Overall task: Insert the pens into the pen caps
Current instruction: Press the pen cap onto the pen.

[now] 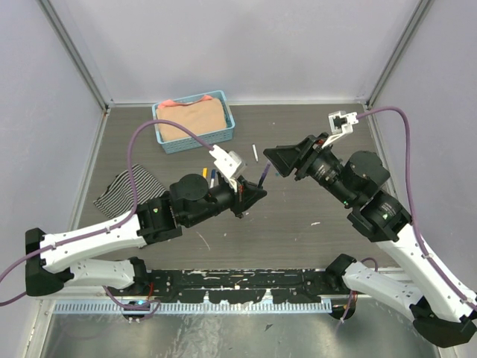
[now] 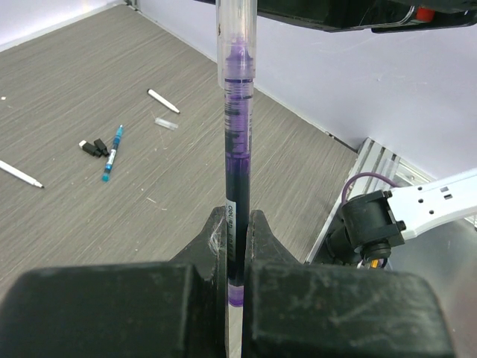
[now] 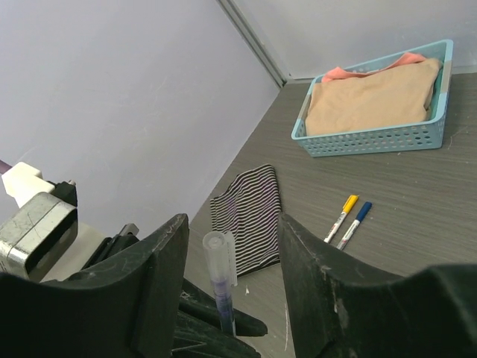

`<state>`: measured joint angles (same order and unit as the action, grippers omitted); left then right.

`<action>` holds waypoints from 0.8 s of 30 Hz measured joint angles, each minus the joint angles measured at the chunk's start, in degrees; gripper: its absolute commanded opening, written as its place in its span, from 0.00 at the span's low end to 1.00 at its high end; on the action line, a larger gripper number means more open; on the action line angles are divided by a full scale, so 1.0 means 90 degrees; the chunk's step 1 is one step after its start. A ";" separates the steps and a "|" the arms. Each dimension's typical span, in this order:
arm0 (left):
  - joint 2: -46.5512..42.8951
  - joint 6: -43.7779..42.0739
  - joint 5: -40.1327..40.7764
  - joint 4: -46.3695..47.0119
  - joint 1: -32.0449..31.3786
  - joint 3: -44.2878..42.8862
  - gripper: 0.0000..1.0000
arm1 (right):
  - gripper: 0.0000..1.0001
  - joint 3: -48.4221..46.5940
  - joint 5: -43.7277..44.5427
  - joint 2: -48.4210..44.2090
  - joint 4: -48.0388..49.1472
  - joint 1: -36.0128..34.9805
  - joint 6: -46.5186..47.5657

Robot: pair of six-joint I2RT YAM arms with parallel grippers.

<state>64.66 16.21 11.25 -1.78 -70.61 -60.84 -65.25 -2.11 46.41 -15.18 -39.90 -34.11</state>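
My left gripper (image 2: 237,224) is shut on a purple-ink pen (image 2: 237,149), held upright above the table. A clear pen cap (image 2: 237,37) sits over the pen's far end. My right gripper (image 3: 231,224) is open. Its wide-apart jaws stand on either side of that clear cap (image 3: 221,261) without touching it. In the top view the two grippers meet mid-table, with the pen (image 1: 264,175) between them. On the table lie a light blue pen (image 2: 112,153), two white pens (image 2: 162,101) (image 2: 21,174), small black caps (image 2: 95,147) and a clear cap (image 2: 167,124).
A blue basket (image 1: 192,142) with tan cloth stands at the back left. A striped cloth (image 1: 123,190) lies on the left. A yellow-capped pen (image 3: 340,217) and a blue-capped pen (image 3: 353,224) lie side by side near it. Walls enclose the table.
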 measured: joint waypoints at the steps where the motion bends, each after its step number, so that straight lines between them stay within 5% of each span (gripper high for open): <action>1: 0.0000 -0.0002 -0.0007 -0.0005 0.0000 0.0000 0.00 | 0.53 0.0000 -0.0019 0.0007 0.0000 0.0000 0.0000; 14: 0.0012 -0.0012 -0.0029 -0.0032 0.0000 0.0000 0.00 | 0.29 0.0000 -0.0214 0.0041 0.0017 0.0000 -0.0010; 19: 0.0012 -0.0012 -0.0027 -0.0063 0.0000 0.0000 0.00 | 0.02 0.0000 -0.0253 0.0085 0.0017 0.0000 -0.0019; 24: 0.0012 -0.0015 -0.0024 -0.0078 0.0000 -0.0005 0.00 | 0.00 0.0002 -0.0255 0.0087 0.0012 0.0000 -0.0017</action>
<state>64.77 16.08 11.03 -2.48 -70.61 -60.88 -65.23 -4.40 47.20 -15.07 -39.90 -34.26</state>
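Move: The clear cap stands on the purple pen's upper end, about 2 cm below my right hand's point and 1 cm to its left, between the open fingers. From that hand, the blue pen lies some 17 cm ahead and 20 cm left, and the white pen some 30 cm ahead and 2 cm left, both roughly 40 cm below. My left hand still holds the pen's lower end; from it the cap is about 10 cm above and 4 cm ahead. I close my right fingers from a bit over half open to nearly shut and pinch the clear cap's upper end from both sides, easing that hand left by about 0.5 cm and barely turning it. My left hand stays in place and keeps the purple pen gripped upright beneath, giving the cap something to stand against. ##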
